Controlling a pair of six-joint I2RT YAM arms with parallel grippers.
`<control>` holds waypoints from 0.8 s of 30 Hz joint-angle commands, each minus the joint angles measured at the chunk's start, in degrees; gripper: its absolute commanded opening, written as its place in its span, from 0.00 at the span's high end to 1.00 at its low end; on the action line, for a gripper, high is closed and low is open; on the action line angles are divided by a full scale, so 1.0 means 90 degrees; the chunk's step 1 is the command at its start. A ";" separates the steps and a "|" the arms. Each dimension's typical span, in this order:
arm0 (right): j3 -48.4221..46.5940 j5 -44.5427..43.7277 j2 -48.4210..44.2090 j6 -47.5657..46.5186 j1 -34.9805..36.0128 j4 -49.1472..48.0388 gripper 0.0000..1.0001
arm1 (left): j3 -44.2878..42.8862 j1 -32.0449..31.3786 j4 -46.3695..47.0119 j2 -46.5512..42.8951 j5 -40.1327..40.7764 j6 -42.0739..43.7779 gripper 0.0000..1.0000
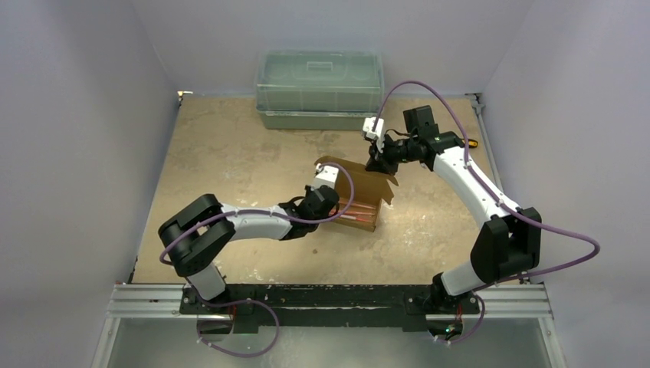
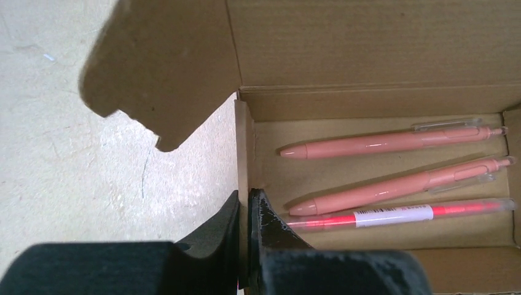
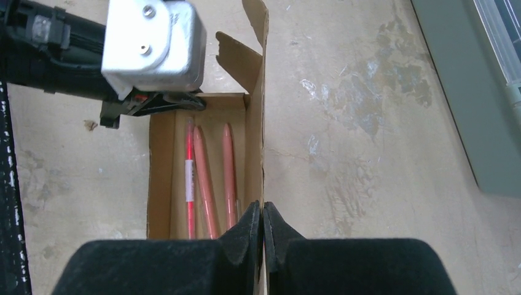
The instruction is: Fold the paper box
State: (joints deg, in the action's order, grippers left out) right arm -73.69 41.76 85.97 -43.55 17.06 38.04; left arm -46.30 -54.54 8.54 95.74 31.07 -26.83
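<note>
The paper box point(image 1: 372, 205) is an open brown carton in the middle of the table, lid point(image 1: 360, 182) raised. Three pens lie inside: two pink point(image 2: 381, 142) point(image 2: 393, 190) and one red point(image 2: 399, 215). My left gripper point(image 2: 249, 200) is shut on the box's short end wall point(image 2: 242, 141), one finger inside and one outside. A rounded side tab point(image 2: 166, 67) sticks out beyond that wall. My right gripper point(image 3: 262, 212) is shut on the upright lid panel point(image 3: 263, 110), seen edge-on. From above, the left gripper point(image 1: 337, 208) is at the box's left end and the right gripper point(image 1: 378, 162) at its far top edge.
A green translucent bin point(image 1: 320, 88) stands at the back of the table, its side also in the right wrist view point(image 3: 467, 92). White walls close in the table on both sides. The left arm's wrist housing point(image 3: 153, 43) hangs over the box's far end.
</note>
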 commanded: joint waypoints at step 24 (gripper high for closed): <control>0.0219 0.0229 0.0047 0.0078 0.0067 -0.0179 0.95 | -0.0388 -0.0507 -0.0404 -0.0467 0.0556 -0.0054 0.75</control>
State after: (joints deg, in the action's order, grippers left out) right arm -72.64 43.20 86.13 -43.05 17.26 36.14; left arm -48.14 -58.65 5.04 94.17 37.41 -25.23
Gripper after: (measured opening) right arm 0.052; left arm 0.249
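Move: The left hand already pinches the top edge of the paper box's left side wall; the wall's middle is about 1 cm below it, level otherwise. The three pens centre about 7 cm to its right, 2 cm nearer and 2 cm lower, and the raised lid's middle some 6 cm ahead, 7 cm right and 5 cm up. From the right hand, which pinches the lid's upper edge, that wall lies roughly 7 cm back, 10 cm left and 13 cm below. With the side wall still pinched, the left hand eases back barely 1 cm and rolls its left side up by 5 to 10 degrees, then pauses and spreads its fingers to about a quarter open, letting go of the wall. As they open it rises about 2 cm, the fingertips parting on either side of the wall, while the right hand stays almost still and keeps the lid's edge pinched. ##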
